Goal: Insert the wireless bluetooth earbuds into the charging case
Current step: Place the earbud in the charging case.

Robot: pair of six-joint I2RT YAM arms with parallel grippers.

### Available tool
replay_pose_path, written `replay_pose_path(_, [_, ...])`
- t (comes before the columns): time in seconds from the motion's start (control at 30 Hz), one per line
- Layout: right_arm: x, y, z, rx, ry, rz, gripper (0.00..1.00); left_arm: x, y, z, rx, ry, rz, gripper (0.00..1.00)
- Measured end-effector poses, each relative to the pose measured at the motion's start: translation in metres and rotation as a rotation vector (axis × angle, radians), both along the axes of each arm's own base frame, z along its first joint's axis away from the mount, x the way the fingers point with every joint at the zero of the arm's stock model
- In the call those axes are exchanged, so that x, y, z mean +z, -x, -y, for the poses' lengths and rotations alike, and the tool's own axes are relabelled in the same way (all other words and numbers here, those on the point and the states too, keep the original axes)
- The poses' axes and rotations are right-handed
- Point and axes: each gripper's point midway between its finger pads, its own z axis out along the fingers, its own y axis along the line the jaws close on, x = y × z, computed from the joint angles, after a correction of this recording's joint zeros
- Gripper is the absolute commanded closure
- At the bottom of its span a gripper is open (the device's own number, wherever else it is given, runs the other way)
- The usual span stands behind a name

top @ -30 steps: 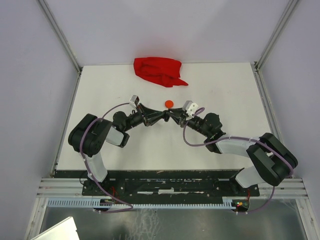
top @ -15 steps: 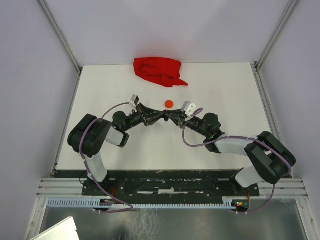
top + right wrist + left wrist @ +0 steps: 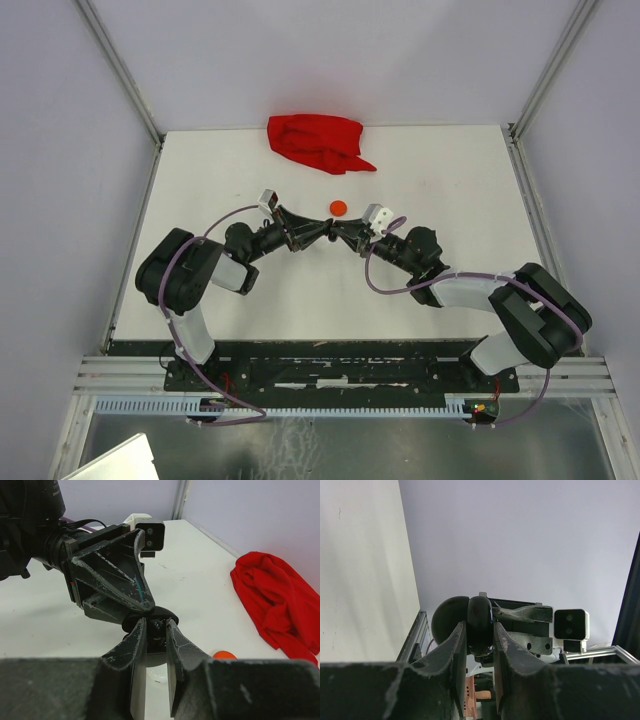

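Observation:
My left gripper (image 3: 327, 232) is shut on a round black charging case (image 3: 479, 614), held on edge above the middle of the table. A rounded black part (image 3: 445, 620) beside it looks like its open lid. My right gripper (image 3: 343, 232) meets it tip to tip. In the right wrist view its fingers (image 3: 175, 640) are shut on a small glossy black earbud (image 3: 159, 628), pressed against the case (image 3: 172, 614) held in the left jaws. The earbud is mostly hidden between the fingers. No other earbuds show.
An orange-red disc (image 3: 338, 207) lies just beyond the grippers and also shows in the right wrist view (image 3: 224, 654). A crumpled red cloth (image 3: 318, 142) lies at the table's far edge. A white round piece (image 3: 150, 666) lies on the table under the grippers.
My right gripper has barely moved, still against the left gripper and the case. The left arm has barely moved. Both grips are unchanged.

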Motion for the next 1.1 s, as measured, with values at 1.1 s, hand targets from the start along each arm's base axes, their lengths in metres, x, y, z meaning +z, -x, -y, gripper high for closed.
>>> replay_pose_path(1.1, [0.093, -0.037, 0.062, -0.448, -0.018, -0.261, 0.39, -0.007, -0.013, -0.006, 0.091, -0.020, -0.023, 0.97])
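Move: The right fingers hold the black earbud inside the open black charging case, whose middle is only some 2 cm to their left, level with them. That case is gripped by the left hand, about 2 cm to its right and 1 cm ahead. On the table some 17 cm below, the white case lies about 3 cm ahead of the right hand and 4 cm left, the orange case straight ahead by roughly 11 cm. The right fingers open and let go of the black earbud at the charging case, the hand staying put at first. Then it draws out to the right and up, finally forward too, about 9 cm up and 6 cm right in all, swinging clockwise some 25 degrees and tipping down. The left fingers keep their grip on the case. ##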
